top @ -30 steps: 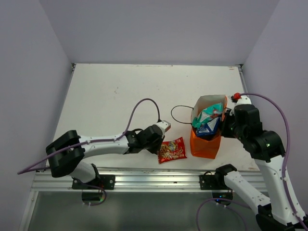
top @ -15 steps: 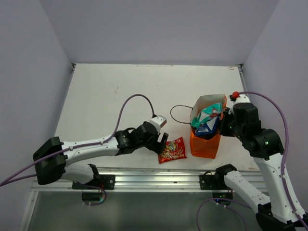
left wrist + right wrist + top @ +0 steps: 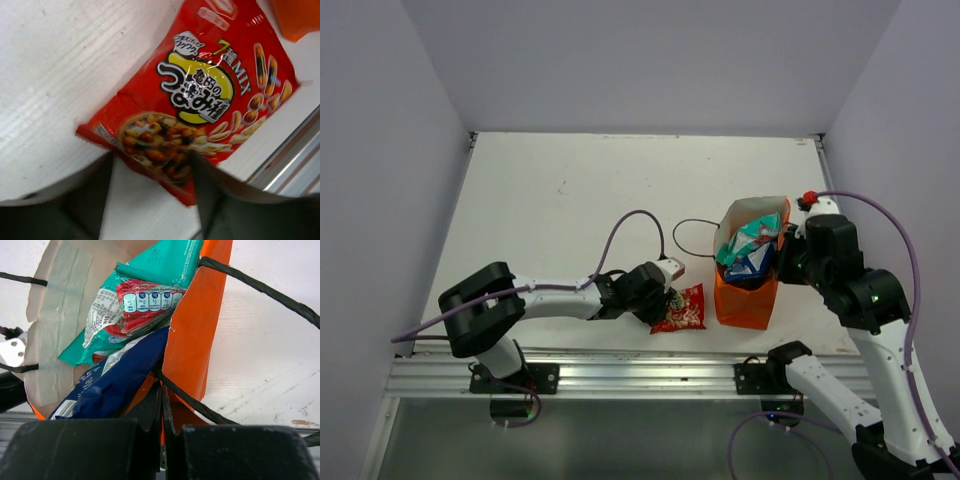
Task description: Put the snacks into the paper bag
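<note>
The small red packet (image 3: 684, 308) lies flat on the table near its front edge, just left of the orange paper bag (image 3: 745, 300). My left gripper (image 3: 665, 302) is open at the packet's left end; in the left wrist view the packet (image 3: 210, 95) fills the frame and its near edge lies between the two fingertips (image 3: 151, 172). The bag stands upright with the teal packet (image 3: 150, 285) and the blue-white packet (image 3: 117, 382) sticking out of its top. My right gripper (image 3: 163, 400) is shut on the bag's orange right wall (image 3: 197, 335). The dark brown packet is out of view.
One of the bag's dark cord handles (image 3: 692, 225) loops out to the left of it, and the other crosses the right wrist view. The table's front edge with its metal rail (image 3: 620, 365) runs just below the red packet.
My left gripper has moved right and down toward the red packet's left end, and its open jaws now straddle the packet's edge. The right arm and the bag have not moved.
</note>
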{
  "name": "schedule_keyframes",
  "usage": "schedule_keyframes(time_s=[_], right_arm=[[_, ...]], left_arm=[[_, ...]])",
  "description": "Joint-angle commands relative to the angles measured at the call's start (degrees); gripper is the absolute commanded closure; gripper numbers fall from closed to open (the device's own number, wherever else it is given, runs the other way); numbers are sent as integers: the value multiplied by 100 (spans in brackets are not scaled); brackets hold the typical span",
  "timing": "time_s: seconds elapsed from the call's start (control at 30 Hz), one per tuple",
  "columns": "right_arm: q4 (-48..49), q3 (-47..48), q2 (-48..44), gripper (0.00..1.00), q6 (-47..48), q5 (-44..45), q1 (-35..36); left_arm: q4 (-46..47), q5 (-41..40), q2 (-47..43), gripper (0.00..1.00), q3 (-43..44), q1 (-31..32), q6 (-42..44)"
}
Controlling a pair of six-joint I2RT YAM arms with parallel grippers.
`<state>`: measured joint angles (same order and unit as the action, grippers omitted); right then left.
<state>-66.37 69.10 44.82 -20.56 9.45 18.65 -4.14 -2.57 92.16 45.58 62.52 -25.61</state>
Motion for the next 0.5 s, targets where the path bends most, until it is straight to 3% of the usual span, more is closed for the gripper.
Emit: schedule_keyframes(time_s=[0.0, 0.07, 0.1, 0.23, 0.33, 0.47], right_arm=[[-8, 130, -52, 100, -19, -14, 24], [-16, 121, -52, 100, -19, -31, 15], [-8, 112, -52, 100, -19, -31, 15], [27, 104, -8, 100, -10, -66, 15], [54, 138, 18, 100, 8, -66, 15], [54, 130, 45, 100, 25, -58, 24]], left_arm=[[142, 46, 162, 64, 109, 41, 179], [89, -15, 171, 83, 109, 41, 187], [80, -24, 162, 100, 109, 41, 187], [-103, -190, -22, 100, 126, 41, 153], [-508, -717, -881, 100, 39, 41, -23], [-1079, -1149, -2707, 100, 432, 41, -68]])
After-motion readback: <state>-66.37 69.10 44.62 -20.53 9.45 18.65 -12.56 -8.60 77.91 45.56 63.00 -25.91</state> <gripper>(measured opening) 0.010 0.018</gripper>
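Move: The red snack pack lies right at the left hand's fingers: its middle is about 5 cm to the right, 2 cm ahead and a centimetre below, with its near-left end between the open fingers. The paper bag's middle stands roughly 19 cm to the left hand's right, 6 cm ahead and 9 cm higher. From the right hand at the bag's rim, the pack lies some 17 cm left, level fore and aft and about 25 cm down. Creeping barely a centimetre to the right while its fingers finish closing, the left hand pinches the near-left end of the red snack pack, then goes up about 6 cm, ever faster, drifting some 2 cm left of where it began, with the fingertips tipping slightly outward. The right hand stays put, fingers shut on the bag's rim. ##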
